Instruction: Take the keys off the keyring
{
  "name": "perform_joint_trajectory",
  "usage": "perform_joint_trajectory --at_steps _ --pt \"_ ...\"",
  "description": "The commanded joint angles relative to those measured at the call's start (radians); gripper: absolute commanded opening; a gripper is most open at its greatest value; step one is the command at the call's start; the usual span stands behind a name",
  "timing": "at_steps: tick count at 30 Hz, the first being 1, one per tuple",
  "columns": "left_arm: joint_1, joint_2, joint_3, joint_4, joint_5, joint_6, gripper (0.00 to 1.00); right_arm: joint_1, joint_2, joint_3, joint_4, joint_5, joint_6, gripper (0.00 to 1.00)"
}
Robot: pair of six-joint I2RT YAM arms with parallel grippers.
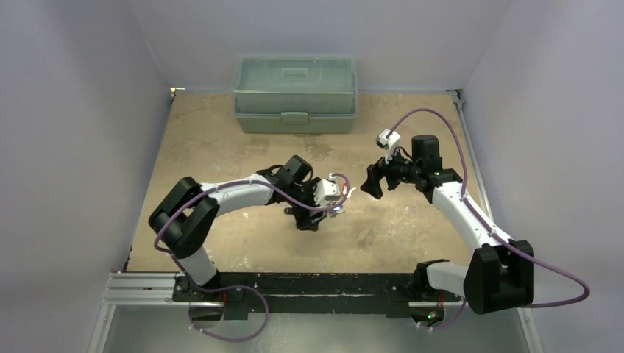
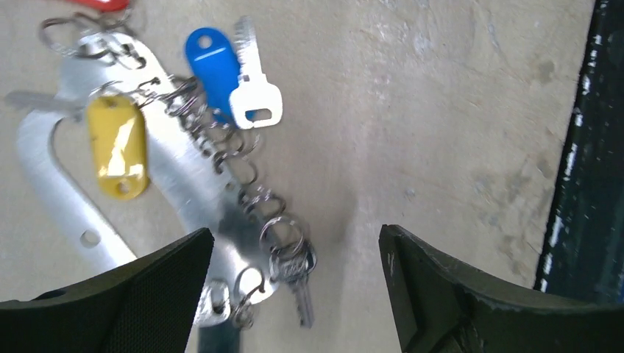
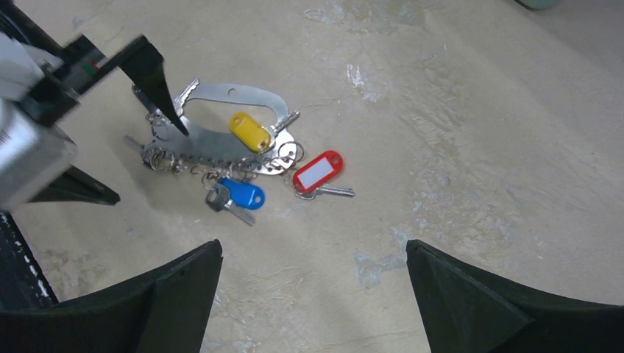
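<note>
The keyring [image 3: 243, 92] is a grey metal oval loop lying flat on the table. A chain of small rings runs along it and carries the keys. I see a yellow tag [image 3: 250, 131], a blue tag [image 3: 244, 195] with a key, and a red tag [image 3: 318, 170] with a key. In the left wrist view the keyring [image 2: 184, 191] reaches down between the fingers, with a small silver key [image 2: 298, 283] at its end. My left gripper [image 2: 296, 239] is open, low over that end, clamping nothing. My right gripper [image 3: 313, 250] is open, hovering to the right of the bunch.
A pale green lidded plastic box [image 1: 294, 92] stands at the back of the table. The black rail [image 2: 589, 184] of the near edge runs close to my left gripper. Grey walls enclose the left and right sides.
</note>
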Motion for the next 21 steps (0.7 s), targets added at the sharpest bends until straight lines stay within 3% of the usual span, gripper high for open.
perform_joint_trajectory --at_steps 1,7,21 --pt "0.072 -0.164 -0.009 -0.080 0.064 0.010 0.82 -0.006 -0.039 0.015 0.007 -0.027 -0.025 0.99" --pt "0.204 -0.229 -0.023 -0.143 0.020 0.129 0.72 -0.005 -0.048 0.006 0.005 -0.057 -0.028 0.99" --pt "0.206 -0.163 -0.075 -0.147 0.026 0.399 0.41 -0.005 0.072 0.134 0.039 -0.164 0.045 0.99"
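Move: The black tag at the keyring plate's left end lies about 3 cm ahead of the left hand, 5 cm to its left and 2 cm lower. At that same lower height, a silver key lies almost straight below the hand, about 1 cm left, the metal plate's middle is about 4 cm ahead and 4 cm right, and the yellow tag roughly 8 cm ahead and 7 cm right. From the right hand the black tag is some 27 cm left, 5 cm back and 13 cm below. The left hand comes up off the keyring plate it had dragged back, rising about 6 cm while swinging left and forward, then sinks again roughly 3.5 cm as it goes on left, ending some 8 cm left and nearly 4 cm forward of its start, just beyond the left side of the black tag. On the way the wrist rolls about 10 degrees and the fingers close from wide to about half open, still empty, with their tips brought in above the table beside the black tag, the back fingertip nearly in line with it. ##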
